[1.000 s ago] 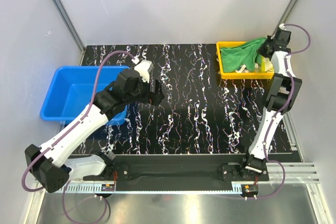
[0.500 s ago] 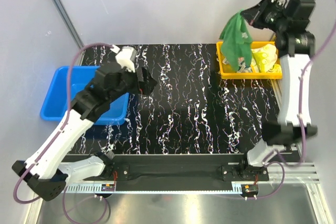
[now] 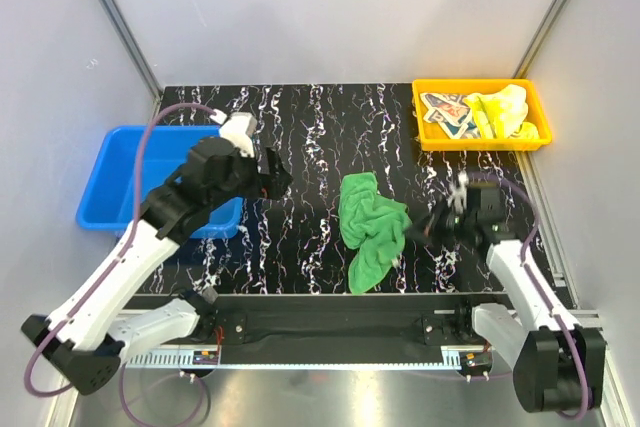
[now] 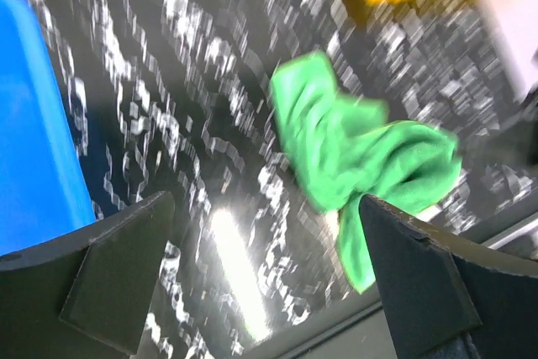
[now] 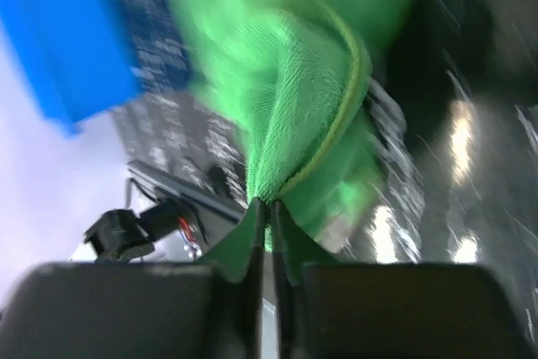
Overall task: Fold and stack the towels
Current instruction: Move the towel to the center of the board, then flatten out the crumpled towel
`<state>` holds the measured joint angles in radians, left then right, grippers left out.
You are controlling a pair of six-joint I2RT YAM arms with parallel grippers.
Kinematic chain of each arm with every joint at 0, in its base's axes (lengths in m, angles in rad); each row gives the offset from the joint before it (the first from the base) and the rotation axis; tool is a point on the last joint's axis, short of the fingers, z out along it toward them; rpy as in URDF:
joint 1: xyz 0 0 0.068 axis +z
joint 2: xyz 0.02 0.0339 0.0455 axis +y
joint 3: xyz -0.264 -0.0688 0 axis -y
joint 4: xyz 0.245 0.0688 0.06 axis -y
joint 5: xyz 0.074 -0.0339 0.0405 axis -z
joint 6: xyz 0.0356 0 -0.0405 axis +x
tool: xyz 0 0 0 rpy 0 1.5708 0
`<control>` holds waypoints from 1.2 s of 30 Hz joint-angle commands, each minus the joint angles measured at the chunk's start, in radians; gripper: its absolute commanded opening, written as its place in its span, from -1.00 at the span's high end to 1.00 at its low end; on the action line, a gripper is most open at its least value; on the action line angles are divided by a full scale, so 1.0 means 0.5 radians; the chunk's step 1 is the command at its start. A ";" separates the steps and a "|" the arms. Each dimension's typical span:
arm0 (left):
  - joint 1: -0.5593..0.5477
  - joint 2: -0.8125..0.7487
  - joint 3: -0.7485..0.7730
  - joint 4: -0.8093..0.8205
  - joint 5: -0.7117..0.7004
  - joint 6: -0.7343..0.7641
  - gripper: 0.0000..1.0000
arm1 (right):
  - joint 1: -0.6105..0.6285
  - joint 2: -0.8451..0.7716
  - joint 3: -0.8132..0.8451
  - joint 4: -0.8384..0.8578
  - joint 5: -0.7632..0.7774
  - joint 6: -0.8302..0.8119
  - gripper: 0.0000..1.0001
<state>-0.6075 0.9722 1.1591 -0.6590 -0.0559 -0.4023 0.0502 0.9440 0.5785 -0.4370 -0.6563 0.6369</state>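
Note:
The green towel lies crumpled on the black marbled table, right of centre near the front; it also shows in the left wrist view. My right gripper sits low at its right side, shut on a hemmed fold of the green towel, the jaws pinched together. A pale yellow towel and a printed cream towel lie in the yellow tray at the back right. My left gripper hovers left of the green towel, open and empty.
A blue bin stands at the left table edge, under my left arm; it shows in both wrist views. A black rail runs along the front edge. Grey walls enclose the table.
My right arm swung down from the yellow tray to the front middle, carrying the green towel, which now rests on the table. The left arm shifted slightly.

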 commanded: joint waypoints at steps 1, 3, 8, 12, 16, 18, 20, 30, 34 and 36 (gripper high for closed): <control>0.006 0.056 -0.075 0.020 0.017 -0.045 -0.98 | 0.010 -0.347 -0.190 0.028 0.162 0.214 0.71; 0.003 0.111 -0.100 0.057 0.050 -0.045 -0.98 | 0.010 -0.443 -0.182 -0.113 0.287 0.199 0.45; 0.003 0.310 -0.067 0.170 0.099 -0.048 -0.97 | 0.007 -0.232 0.072 -0.099 0.472 0.073 0.10; 0.006 0.564 -0.014 0.272 0.216 -0.051 -0.96 | 0.007 0.216 0.358 0.113 0.576 -0.132 0.15; 0.006 0.703 0.047 0.327 0.320 -0.048 -0.95 | 0.059 0.880 0.701 0.300 0.503 -0.279 0.19; 0.009 0.728 0.056 0.358 0.323 -0.039 -0.95 | 0.117 1.102 0.993 0.172 0.542 -0.347 0.18; 0.006 0.740 0.050 0.352 0.293 -0.030 -0.95 | 0.215 1.357 1.244 0.024 0.634 -0.433 0.17; 0.022 0.660 -0.100 0.404 0.336 -0.033 -0.95 | 0.332 1.968 1.573 0.070 0.405 -0.834 0.08; 0.022 0.642 -0.082 0.413 0.382 -0.036 -0.95 | 0.369 2.137 1.684 0.030 0.356 -0.957 0.08; 0.022 0.633 -0.076 0.416 0.382 -0.036 -0.95 | 0.387 2.171 1.705 0.030 0.377 -1.000 0.08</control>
<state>-0.6010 1.3296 1.1110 -0.5129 0.1028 -0.4194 0.2249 2.0216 1.3750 -0.4126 -0.4397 0.2241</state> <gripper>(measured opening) 0.976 0.459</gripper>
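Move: The green towel's far right-hand corner, the next thing to be gripped, lies about 19 cm ahead of the right hand, 5 cm to its left and 13 cm below. The right fingers still pinch the towel's free end. The towel's middle is some 8 cm left of the hand and 4 cm ahead; the yellow box stands roughly 37 cm ahead and 21 cm right. From the left hand that corner is about 16 cm ahead, 20 cm right and far below. The towel's free end is let go as the right hand dips about 5 cm down and back, its fingers opening to nearly half. The hand then rises, sweeps some 23 cm forward past the towel's right side and sinks about 10 cm, turning counter-clockwise, towards the far corner. The open left hand sinks 11 cm, shifting right and forward and tipping down. ##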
